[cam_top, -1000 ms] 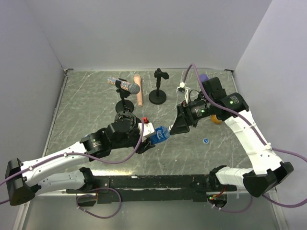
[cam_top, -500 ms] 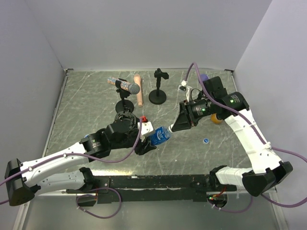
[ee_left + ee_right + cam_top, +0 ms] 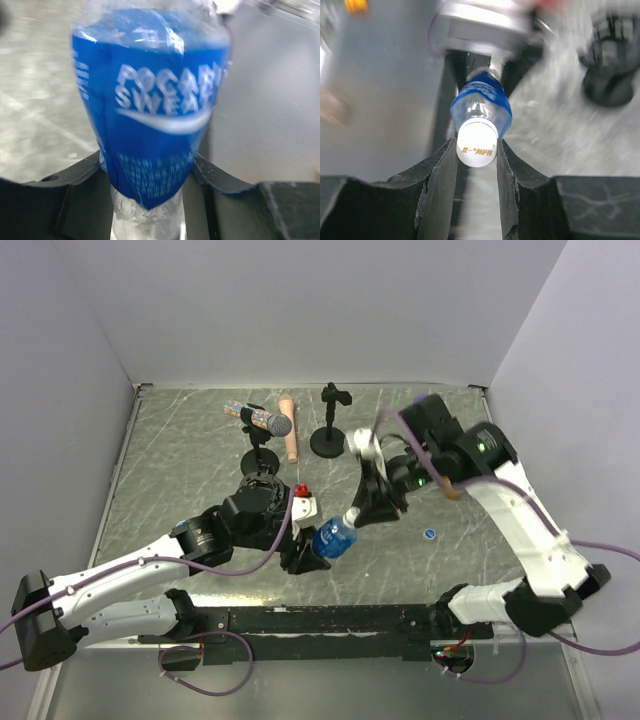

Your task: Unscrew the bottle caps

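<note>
A small blue-labelled bottle (image 3: pixel 333 538) hangs tilted above the table with my left gripper (image 3: pixel 310 552) shut round its lower body. In the left wrist view the bottle (image 3: pixel 150 115) fills the frame above the left gripper (image 3: pixel 149 195). Its whitish cap (image 3: pixel 476 143) points at the right wrist camera, and my right gripper (image 3: pixel 476 150) is shut on it, one finger pressing each side. From above, the right gripper (image 3: pixel 352 516) meets the bottle's neck. A loose blue cap (image 3: pixel 428 533) lies on the table. A sliver of the orange bottle (image 3: pixel 453 492) shows behind the right arm.
A microphone (image 3: pixel 266 422) rests on a black stand at the back left, with a pinkish cylinder (image 3: pixel 289 440) lying beside it. A second black stand (image 3: pixel 330 438) is at the back centre. White walls close in the table on three sides.
The right gripper has shut on the bottle's cap and its wrist is blurred with motion. Both arms and the bottle have shifted slightly toward the near edge.
</note>
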{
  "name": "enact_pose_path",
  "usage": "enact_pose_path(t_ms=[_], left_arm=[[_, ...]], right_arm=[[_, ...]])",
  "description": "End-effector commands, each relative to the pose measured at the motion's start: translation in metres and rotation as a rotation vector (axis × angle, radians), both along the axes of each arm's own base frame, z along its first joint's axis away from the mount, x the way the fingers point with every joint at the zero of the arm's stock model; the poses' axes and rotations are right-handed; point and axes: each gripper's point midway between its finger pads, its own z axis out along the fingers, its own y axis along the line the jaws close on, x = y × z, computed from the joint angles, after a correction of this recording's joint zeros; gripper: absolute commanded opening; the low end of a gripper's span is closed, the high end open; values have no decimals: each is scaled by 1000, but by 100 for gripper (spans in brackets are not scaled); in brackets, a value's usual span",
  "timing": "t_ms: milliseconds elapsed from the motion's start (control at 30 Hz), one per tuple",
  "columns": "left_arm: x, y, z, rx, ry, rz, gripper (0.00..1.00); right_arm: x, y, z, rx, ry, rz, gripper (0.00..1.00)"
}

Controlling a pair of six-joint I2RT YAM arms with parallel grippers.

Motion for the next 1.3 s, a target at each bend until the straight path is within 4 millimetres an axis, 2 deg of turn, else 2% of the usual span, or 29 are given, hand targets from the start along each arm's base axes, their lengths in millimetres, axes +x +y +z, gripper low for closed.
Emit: enact_pose_path(t_ms=[0, 100, 233, 300, 367, 433, 533, 667, 767, 867, 900, 967, 1067, 1133, 1267], left_arm=[[-32, -4, 17, -69, 74, -210, 1], [-33, 2, 20, -74, 59, -239, 1], [-25, 7, 19, -50, 47, -229, 1], [-22, 6, 14, -19, 49, -224, 1], [-18, 5, 9, 9, 55, -212, 1], [-12, 5, 5, 32, 54, -173, 1], [-2, 8, -1, 46, 45, -93, 1], [12, 13, 0, 28, 19, 20, 1], [19, 16, -2, 25, 21, 81, 1], [26, 19, -6, 33, 30, 139, 1], [27, 20, -6, 35, 29, 152, 1], [30, 22, -7, 37, 22, 179, 1], [38, 22, -7, 49, 3, 212, 1], [44, 22, -5, 52, -9, 237, 1], [53, 18, 5, 18, -18, 278, 1]], right_arm=[[-63, -4, 16, 195, -499, 418, 3], [-64, -11, -3, 172, -786, 566, 2], [-57, -22, -26, 124, -1060, 694, 3], [-47, -15, -25, 147, -1176, 682, 4], [-42, -7, -18, 182, -1174, 607, 8], [-40, 1, -4, 212, -1088, 499, 24], [-39, 5, 7, 196, -866, 347, 59], [-47, 1, 1, 181, -661, 225, 87], [-45, -1, 0, 172, -507, 97, 96], [-20, -3, 12, 161, -226, -137, 99], [-7, -5, 20, 169, -106, -214, 99], [16, -10, 22, 156, 174, -366, 98], [38, -15, 24, 156, 449, -450, 99], [42, -11, 22, 134, 546, -451, 99], [52, -10, -1, 62, 619, -499, 99]])
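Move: The bottle's white cap is already between the right fingers, at the hand point. The blue cap on the table lies about 18 cm to the right and 2 cm ahead of it, some 30 cm lower; the empty stand is roughly 24 cm ahead, 3 cm left and 25 cm below. From the left hand, already holding the bottle body, the white cap is about 4 cm ahead, 9 cm right and 6 cm up. Both hands swing back about 5 cm, the right twisting the cap 60 degrees, then opening; both return forward. ##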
